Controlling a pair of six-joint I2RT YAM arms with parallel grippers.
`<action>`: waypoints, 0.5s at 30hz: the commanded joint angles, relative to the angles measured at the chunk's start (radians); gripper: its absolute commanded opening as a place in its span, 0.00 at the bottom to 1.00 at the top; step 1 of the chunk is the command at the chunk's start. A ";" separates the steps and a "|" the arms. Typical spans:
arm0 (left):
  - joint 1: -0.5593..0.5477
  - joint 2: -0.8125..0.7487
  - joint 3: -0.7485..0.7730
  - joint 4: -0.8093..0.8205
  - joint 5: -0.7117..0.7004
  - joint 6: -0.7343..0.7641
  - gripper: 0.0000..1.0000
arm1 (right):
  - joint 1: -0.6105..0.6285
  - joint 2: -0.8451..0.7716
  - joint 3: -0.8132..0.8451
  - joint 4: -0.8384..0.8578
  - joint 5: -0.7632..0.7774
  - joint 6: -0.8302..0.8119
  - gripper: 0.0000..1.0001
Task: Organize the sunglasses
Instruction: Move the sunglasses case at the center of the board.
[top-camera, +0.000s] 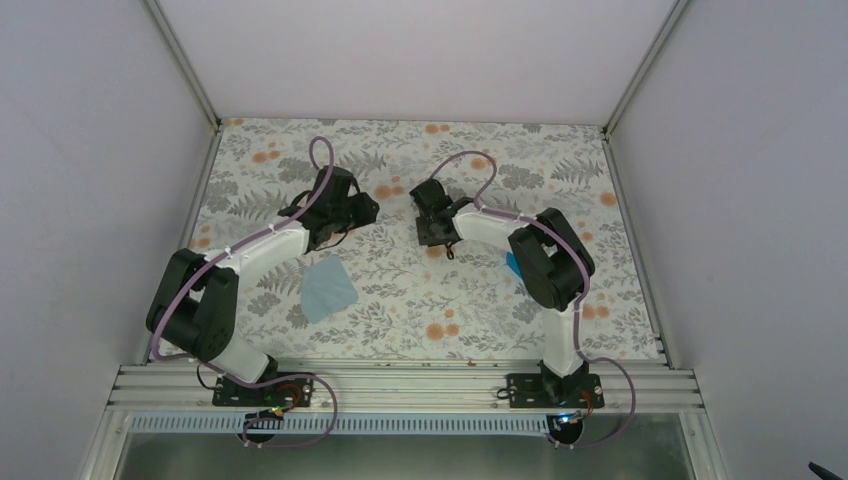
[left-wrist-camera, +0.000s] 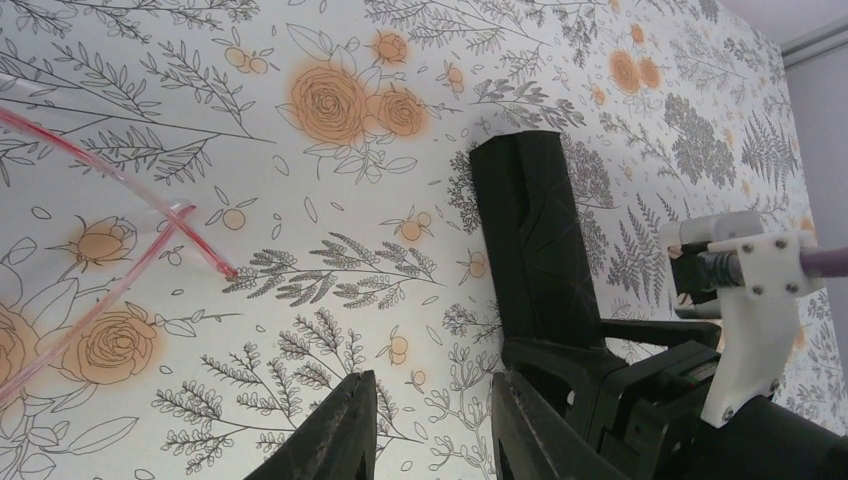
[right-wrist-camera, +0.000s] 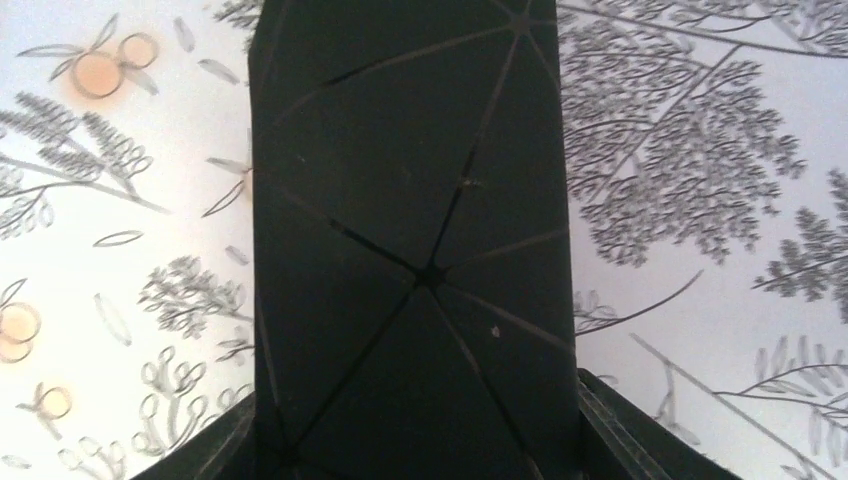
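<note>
The sunglasses (left-wrist-camera: 150, 205) show only in the left wrist view, as thin pink-red arms crossing on the floral table at the far left. In front of them my left gripper (left-wrist-camera: 430, 385) stands open, with bare table between its fingers. My right gripper (right-wrist-camera: 415, 405) is shut on a black folding case (right-wrist-camera: 410, 220) with creased panels, one finger against each long edge. In the left wrist view that case (left-wrist-camera: 530, 230) rises tilted off the table just right of my left gripper. From above, the left gripper (top-camera: 356, 210) and right gripper (top-camera: 436, 215) sit mid-table, a short way apart.
A light blue cloth (top-camera: 328, 287) lies flat near the left arm's forearm. A small bright blue thing (top-camera: 512, 265) peeks out beside the right arm's elbow. Grey walls close the floral table (top-camera: 400, 320) on three sides.
</note>
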 joint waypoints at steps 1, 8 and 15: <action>0.004 0.024 0.025 0.004 0.019 0.023 0.30 | -0.046 -0.001 0.027 0.030 0.087 0.028 0.51; 0.004 0.029 0.025 -0.002 0.033 0.023 0.30 | -0.174 0.012 0.029 0.069 0.047 -0.023 0.51; 0.004 0.027 0.014 0.004 0.047 0.020 0.30 | -0.214 0.045 0.062 0.075 0.042 -0.045 0.55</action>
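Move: The right hand still grips the black sunglasses case by its near end, the case's middle about 5 cm ahead of it. The open patch it is carried to lies some 8 cm ahead and 9 cm right of this hand; the blue case lies about 23 cm right and 10 cm back, the blue cloth some 26 cm left and 15 cm back. From the left hand the black case's middle is about 13 cm right, 2 cm ahead and 11 cm below. To the right and forward in one quick, level sweep of about 10 cm, the right hand takes the held black case low along the board, away from the left gripper and onto the open patch, turning it roughly 10 degrees clockwise on the way. The fingers keep their unchanged pinch on its long sides. ##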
